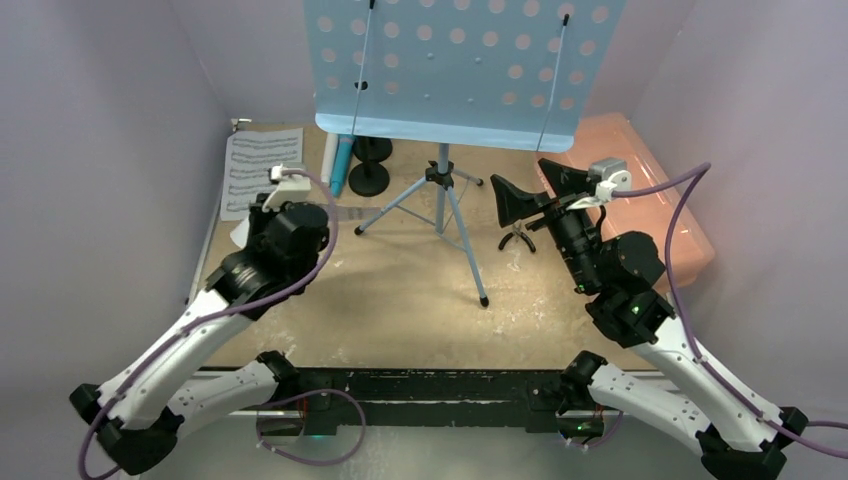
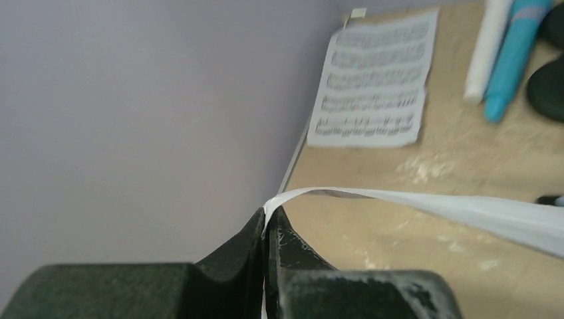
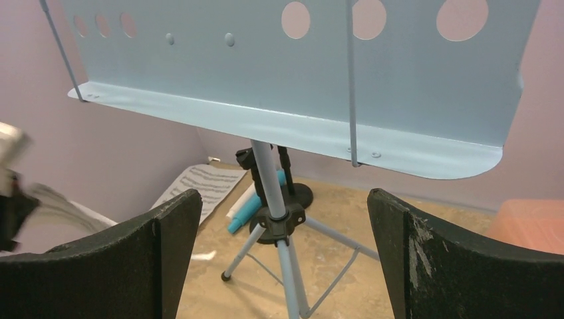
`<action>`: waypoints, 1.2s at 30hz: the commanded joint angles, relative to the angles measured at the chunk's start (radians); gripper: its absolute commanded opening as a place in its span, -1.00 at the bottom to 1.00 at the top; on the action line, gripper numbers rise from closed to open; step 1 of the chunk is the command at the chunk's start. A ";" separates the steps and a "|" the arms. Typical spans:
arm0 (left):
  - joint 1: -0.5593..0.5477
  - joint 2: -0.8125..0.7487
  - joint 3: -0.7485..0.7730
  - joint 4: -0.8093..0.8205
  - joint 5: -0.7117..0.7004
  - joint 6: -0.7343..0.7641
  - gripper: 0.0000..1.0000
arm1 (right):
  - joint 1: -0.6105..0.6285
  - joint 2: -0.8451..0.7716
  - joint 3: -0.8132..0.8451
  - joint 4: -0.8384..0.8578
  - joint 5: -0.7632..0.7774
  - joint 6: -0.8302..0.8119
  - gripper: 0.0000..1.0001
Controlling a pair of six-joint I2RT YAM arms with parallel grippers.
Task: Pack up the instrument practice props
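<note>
The light-blue perforated music rack (image 1: 455, 70) stands on its tripod legs (image 1: 440, 215) at mid table. My right gripper (image 1: 540, 192) is open, facing the tripod post (image 3: 266, 173) from the right, nothing between its fingers. My left gripper (image 2: 268, 219) is shut on the edge of a white sheet-music page (image 2: 479, 212), which bows off to the right above the table. Another printed page (image 1: 258, 170) lies flat at the back left. A white microphone (image 1: 329, 160) and a blue one (image 1: 342, 165) lie beside two black round-based holders (image 1: 370, 178).
A pink translucent box (image 1: 650, 190) sits at the back right, behind my right arm. Small black-handled pliers (image 1: 516, 238) lie on the table below the right gripper. Lilac walls close in on the left, back and right.
</note>
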 commanded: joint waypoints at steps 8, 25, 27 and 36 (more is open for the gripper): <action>0.308 0.126 -0.150 0.098 0.296 -0.022 -1.00 | -0.001 0.005 0.002 0.046 -0.099 0.011 0.95; 1.045 0.341 -0.130 0.493 1.350 -0.312 -1.00 | -0.001 0.019 -0.150 0.138 -0.332 0.154 0.96; 1.072 0.402 -0.104 0.534 1.408 -0.349 -1.00 | -0.001 0.021 -0.198 0.175 -0.359 0.170 0.95; 1.149 0.689 0.086 0.634 1.575 -0.478 -1.00 | -0.001 0.068 -0.432 0.408 -0.400 0.226 0.95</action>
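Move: The left hand already holds one page; the page on the table where it is being taken lies roughly 31 cm ahead of the hand, 10 cm to its left and 33 cm below. Also from the left hand, the white microphone is about 35 cm ahead and 8 cm right, the near microphone stand 30 cm ahead and 16 cm right. From the open right hand, that table page lies some 30 cm ahead and 59 cm left, 46 cm below. Keeping the page pinched by its edge, the left hand sinks about 17 cm, mostly early on, drifting left, then travels forward towards the table page, some 18 cm in all, as the wrist rolls nearly 60 degrees, left side down. The empty right hand, fingers staying open, starts slowly, then swings left and drops about 15 cm, turning counter-clockwise. ##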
